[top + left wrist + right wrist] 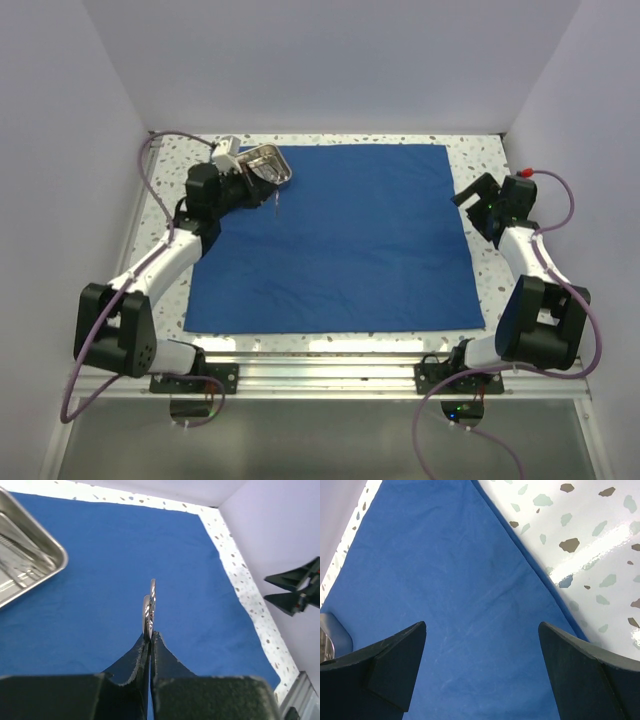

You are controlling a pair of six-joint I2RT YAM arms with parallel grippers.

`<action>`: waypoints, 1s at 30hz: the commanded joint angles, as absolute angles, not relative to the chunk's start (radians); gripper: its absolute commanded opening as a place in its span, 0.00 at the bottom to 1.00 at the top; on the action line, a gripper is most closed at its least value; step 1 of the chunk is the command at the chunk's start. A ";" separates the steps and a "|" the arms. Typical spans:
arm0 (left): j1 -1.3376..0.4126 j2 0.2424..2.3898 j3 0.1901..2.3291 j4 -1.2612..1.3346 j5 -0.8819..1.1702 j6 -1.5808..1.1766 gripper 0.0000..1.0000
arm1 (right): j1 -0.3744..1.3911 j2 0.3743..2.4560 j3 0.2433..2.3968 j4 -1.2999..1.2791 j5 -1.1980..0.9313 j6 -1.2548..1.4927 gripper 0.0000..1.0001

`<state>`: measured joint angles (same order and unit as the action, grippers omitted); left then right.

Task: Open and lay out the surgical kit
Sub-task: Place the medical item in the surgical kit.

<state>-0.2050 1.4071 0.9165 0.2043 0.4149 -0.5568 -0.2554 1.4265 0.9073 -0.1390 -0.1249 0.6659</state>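
The royal-blue cloth (340,240) of the surgical kit lies spread flat on the speckled table. On its far left corner stands the steel tray (281,180), with slim silver instruments (20,555) in it. My left gripper (262,192) hovers just right of the tray (59,556), shut on a slim silver instrument (150,605) that sticks out past the fingertips, edge-on over the cloth (100,580). My right gripper (472,198) stands open and empty at the cloth's right edge; in the right wrist view this gripper (482,625) has only blue cloth (445,580) between its fingers.
White speckled tabletop (590,540) shows around the cloth. Pale walls enclose the table on the left, back and right. The right gripper (295,587) shows at the right edge of the left wrist view. A metal rail (330,350) runs along the near edge.
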 commanded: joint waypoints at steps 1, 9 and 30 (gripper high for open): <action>-0.274 1.345 0.830 0.356 0.359 -0.640 0.00 | -0.252 1.428 0.905 -0.101 -0.153 0.667 0.99; -0.400 1.385 0.648 0.557 0.244 -0.770 0.00 | -0.250 1.405 0.896 -0.106 -0.153 0.657 0.99; -0.550 1.709 0.564 1.032 0.234 -0.969 0.00 | 0.032 1.333 0.936 0.059 -0.448 0.514 0.99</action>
<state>-0.5156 1.6302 0.5217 0.8074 0.1967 -0.9100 0.0460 1.3521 0.9031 0.0360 -0.4129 0.5419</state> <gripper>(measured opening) 0.028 0.986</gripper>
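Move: The left gripper already pinches the scissors high over the cloth; the cloth's middle lies about 16 cm to its right, 5 cm back and 18 cm below. The tray sits 15 cm ahead of this hand, 9 cm left, 17 cm below. From the open right gripper the scissors are some 50 cm left, roughly level fore and aft and 7 cm higher; the cloth's middle is 35 cm left of it, 5 cm back, 10 cm below. Left lowers pinched scissors some 12 cm, right and back; open right gripper swings 15 cm left towards them. ##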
